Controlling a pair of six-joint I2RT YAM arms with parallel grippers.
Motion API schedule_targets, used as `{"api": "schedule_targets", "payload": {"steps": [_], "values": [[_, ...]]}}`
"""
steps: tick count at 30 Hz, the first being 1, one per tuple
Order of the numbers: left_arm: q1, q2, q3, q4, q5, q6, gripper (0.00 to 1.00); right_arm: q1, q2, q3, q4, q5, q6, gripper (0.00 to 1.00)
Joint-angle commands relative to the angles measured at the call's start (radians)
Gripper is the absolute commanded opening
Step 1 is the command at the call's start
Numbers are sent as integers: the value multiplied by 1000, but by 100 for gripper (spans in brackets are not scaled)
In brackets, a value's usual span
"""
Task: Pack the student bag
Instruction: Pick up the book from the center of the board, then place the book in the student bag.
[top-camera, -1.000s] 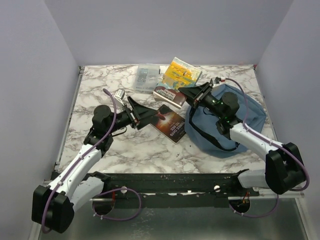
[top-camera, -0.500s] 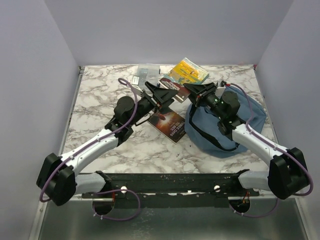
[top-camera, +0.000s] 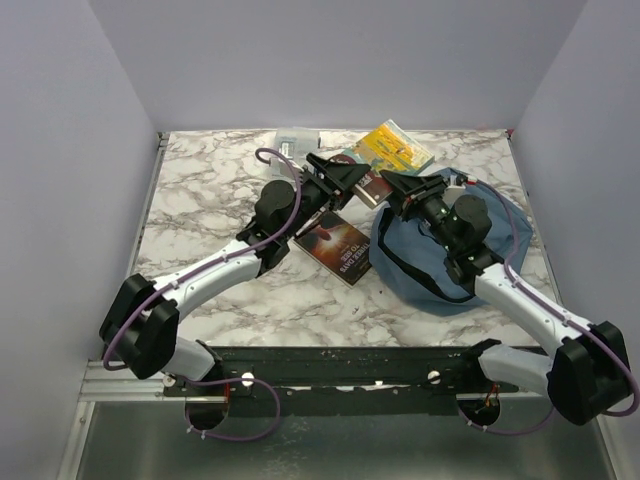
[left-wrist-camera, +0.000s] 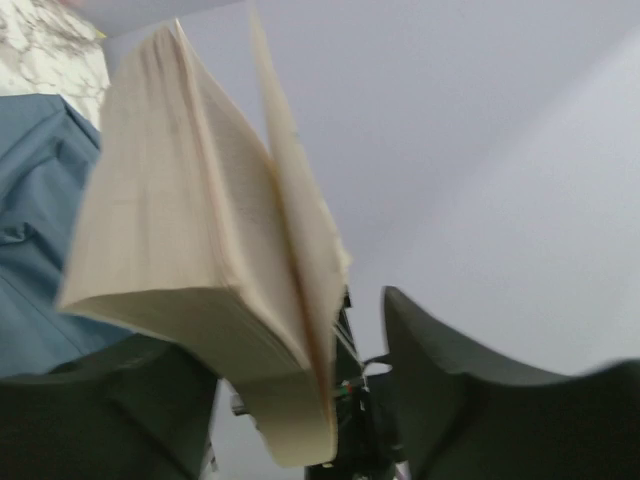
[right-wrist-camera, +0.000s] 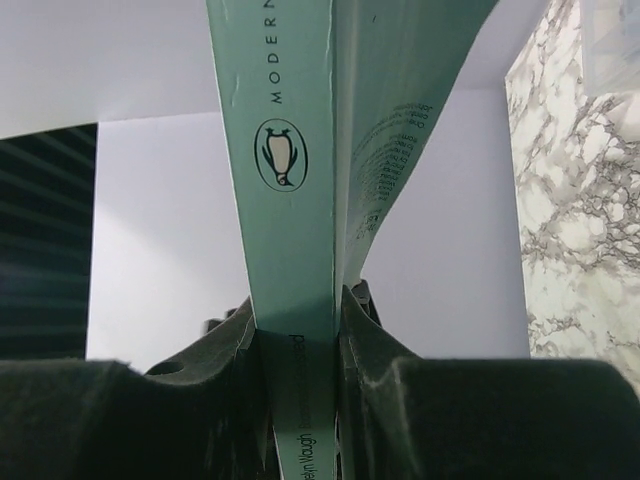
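The student bag (top-camera: 455, 255) is a dusty-blue backpack with black straps, lying at the right of the table; its fabric (left-wrist-camera: 30, 250) also shows in the left wrist view. My right gripper (top-camera: 392, 184) (right-wrist-camera: 297, 310) is shut on the spine of a mint-green paperback (right-wrist-camera: 290, 150), held off the table just left of the bag's top. The same paperback (top-camera: 366, 184) meets my left gripper (top-camera: 343, 180) (left-wrist-camera: 265, 345), which stands open around its cream page edge (left-wrist-camera: 190, 250). The pages lie against the left finger, with a gap to the right finger (left-wrist-camera: 450, 370).
A dark-covered book (top-camera: 336, 248) lies flat on the marble table (top-camera: 200, 200) beside the bag's left edge. A small clear plastic box (top-camera: 295, 139) sits along the back. Walls close in the table on three sides.
My left arm has swung forward and right from the table's left-middle to the paperback, and its jaws have narrowed. The right gripper with the paperback has shifted slightly right.
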Motion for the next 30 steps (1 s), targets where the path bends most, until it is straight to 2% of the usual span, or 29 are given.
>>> {"api": "schedule_targets", "payload": {"steps": [1,5,6,8,10,11,14,16,20,23,27,30], "values": [[-34,27,22,68,-196,21,52,6,-62,-7,-31,81,-14,0],[-38,68,63,72,-219,28,34,6,-78,-11,-90,97,-30,0],[-39,71,67,74,-228,42,25,6,-85,-14,-112,100,-37,1],[-36,57,69,79,-244,101,9,5,-108,-24,-161,99,-97,9],[-29,21,62,76,-251,230,1,-8,-155,-31,-264,103,-205,34],[-22,-6,50,66,-262,293,0,-12,-189,-39,-292,102,-331,44],[19,-107,-24,48,-257,390,0,-13,-301,2,-529,203,-663,70],[82,-171,-63,-8,-191,408,0,-14,-353,24,-592,213,-908,86],[186,-297,-113,-191,-64,453,0,-13,-333,212,-873,241,-1308,92],[213,-388,-123,-357,-27,547,0,-13,-255,324,-1017,173,-1508,94],[236,-473,-130,-553,-35,626,0,-12,-151,473,-1202,115,-1602,94],[258,-510,-133,-680,-47,650,0,-5,-107,501,-1281,114,-1649,88]]}}
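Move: The yellow book is still in the right gripper's hold by its spine edge, its middle about 5 cm forward and 1 cm left of that hand. From the open left gripper, its middle lies some 5 cm forward and 6 cm right, near hand height. On the table, roughly 26 cm below, the dark book sits about 4 cm left and 1 cm back of the left hand; the blue bag is some 26 cm right and 2 cm back. Ease the left gripper a few centimetres down, forward and right onto the page edge of the yellow book and close to pinch it. Then open the right fingers to let go of the spine and draw them right and slightly back, rolling that wrist some 80 degrees, while the left carries the book about 16 cm left, left side rising and turning counter-clockwise. ##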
